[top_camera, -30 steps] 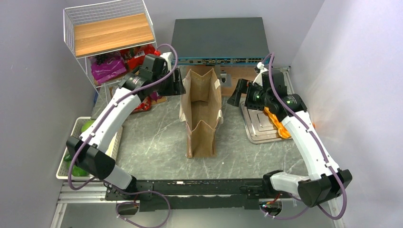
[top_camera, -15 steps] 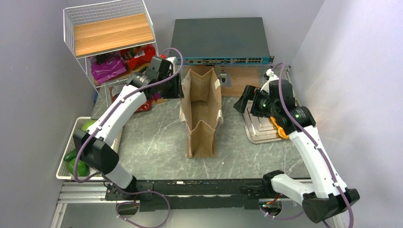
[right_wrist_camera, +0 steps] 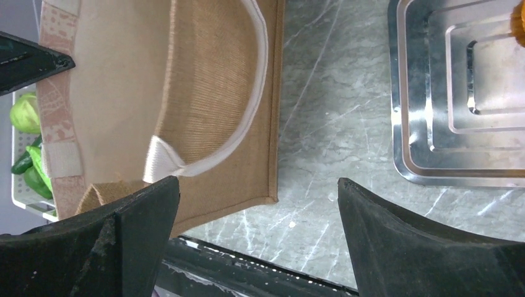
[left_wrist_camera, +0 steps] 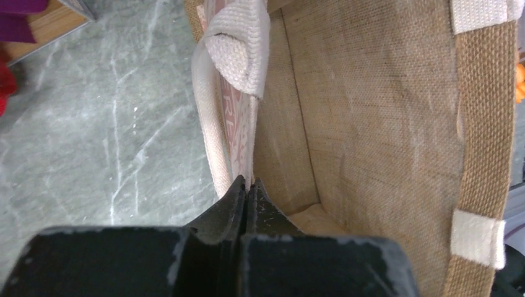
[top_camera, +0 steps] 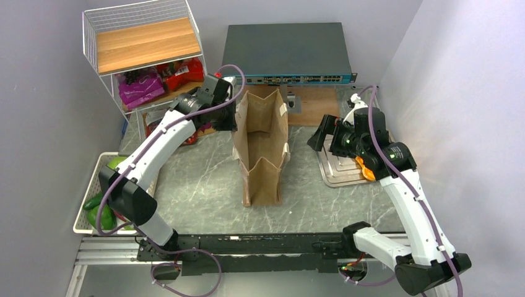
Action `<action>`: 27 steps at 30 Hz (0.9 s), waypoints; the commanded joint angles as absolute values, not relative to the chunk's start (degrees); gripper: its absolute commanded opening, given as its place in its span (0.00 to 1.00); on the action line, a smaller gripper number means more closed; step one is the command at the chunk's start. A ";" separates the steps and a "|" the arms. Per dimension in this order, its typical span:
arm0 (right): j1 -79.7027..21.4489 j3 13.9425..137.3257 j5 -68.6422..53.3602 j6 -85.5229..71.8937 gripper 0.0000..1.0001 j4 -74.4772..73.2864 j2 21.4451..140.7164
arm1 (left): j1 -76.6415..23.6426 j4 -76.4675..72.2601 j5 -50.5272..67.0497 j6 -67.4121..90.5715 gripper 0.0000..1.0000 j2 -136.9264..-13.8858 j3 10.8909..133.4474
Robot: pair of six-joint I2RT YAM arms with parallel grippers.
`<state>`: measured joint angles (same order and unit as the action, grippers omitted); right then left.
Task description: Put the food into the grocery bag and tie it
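The tan grocery bag stands open in the middle of the table, with nothing visible inside in the left wrist view. My left gripper is shut on the bag's left wall, just below its cream handle. My right gripper hangs open to the right of the bag, holding nothing. An orange carrot-like piece lies on the metal tray. The pale-green cabbage sits in the white basket. Red packets and a purple packet lie under the wire shelf.
A white wire shelf with a wooden top stands at the back left. A grey network switch sits behind the bag. Green cucumbers share the basket. The arm bases and a rail run along the near edge.
My left gripper shut on the bag's left wall. My right arm shifted slightly right and nearer, its jaws still wide open.
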<state>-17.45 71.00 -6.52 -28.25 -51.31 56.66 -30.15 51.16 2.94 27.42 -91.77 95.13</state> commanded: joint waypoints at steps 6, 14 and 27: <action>-17.79 73.38 -15.29 -32.79 1.00 -46.62 56.11 | -39.51 68.53 -19.55 27.86 0.00 -89.77 106.51; -19.05 72.01 -18.39 -35.70 1.00 -44.16 56.01 | -40.98 68.70 -20.88 28.96 0.00 -82.57 99.57; -27.76 75.48 -13.28 -33.33 1.00 -37.46 67.15 | -41.12 65.72 -18.13 28.47 0.00 -73.32 88.96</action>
<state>-25.82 72.64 -15.86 -35.09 -42.76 62.81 -40.84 68.12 -18.50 28.56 -76.86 91.05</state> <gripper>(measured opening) 0.997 0.016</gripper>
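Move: The left hand already pinches the left rim of the grocery bag, whose middle lies about 10 cm to its right, level with it and some 11 cm below. Red packets stand around 28 cm to this hand's left and 15 cm farther out, near the table. For the open right hand, the bag's right handle is some 12 cm to the left, 6 cm ahead and 6 cm down; the metal tray is about 12 cm to the right, 13 cm ahead and 25 cm below. Keeping its shut pinch on the rim, the left hand pulls the bag back towards the robot by about 9 cm and then more and more to the left, some 6 cm in all, riding up 2 to 3 cm early on while the wrist rolls its left side up by roughly 15 degrees. The right hand, fingers wide open, follows leftward by about 8 cm towards the bag's right handle, rising a little before easing down again, and it rolls its left side up and turns counter-clockwise by some 10 degrees each, without closing on anything. ##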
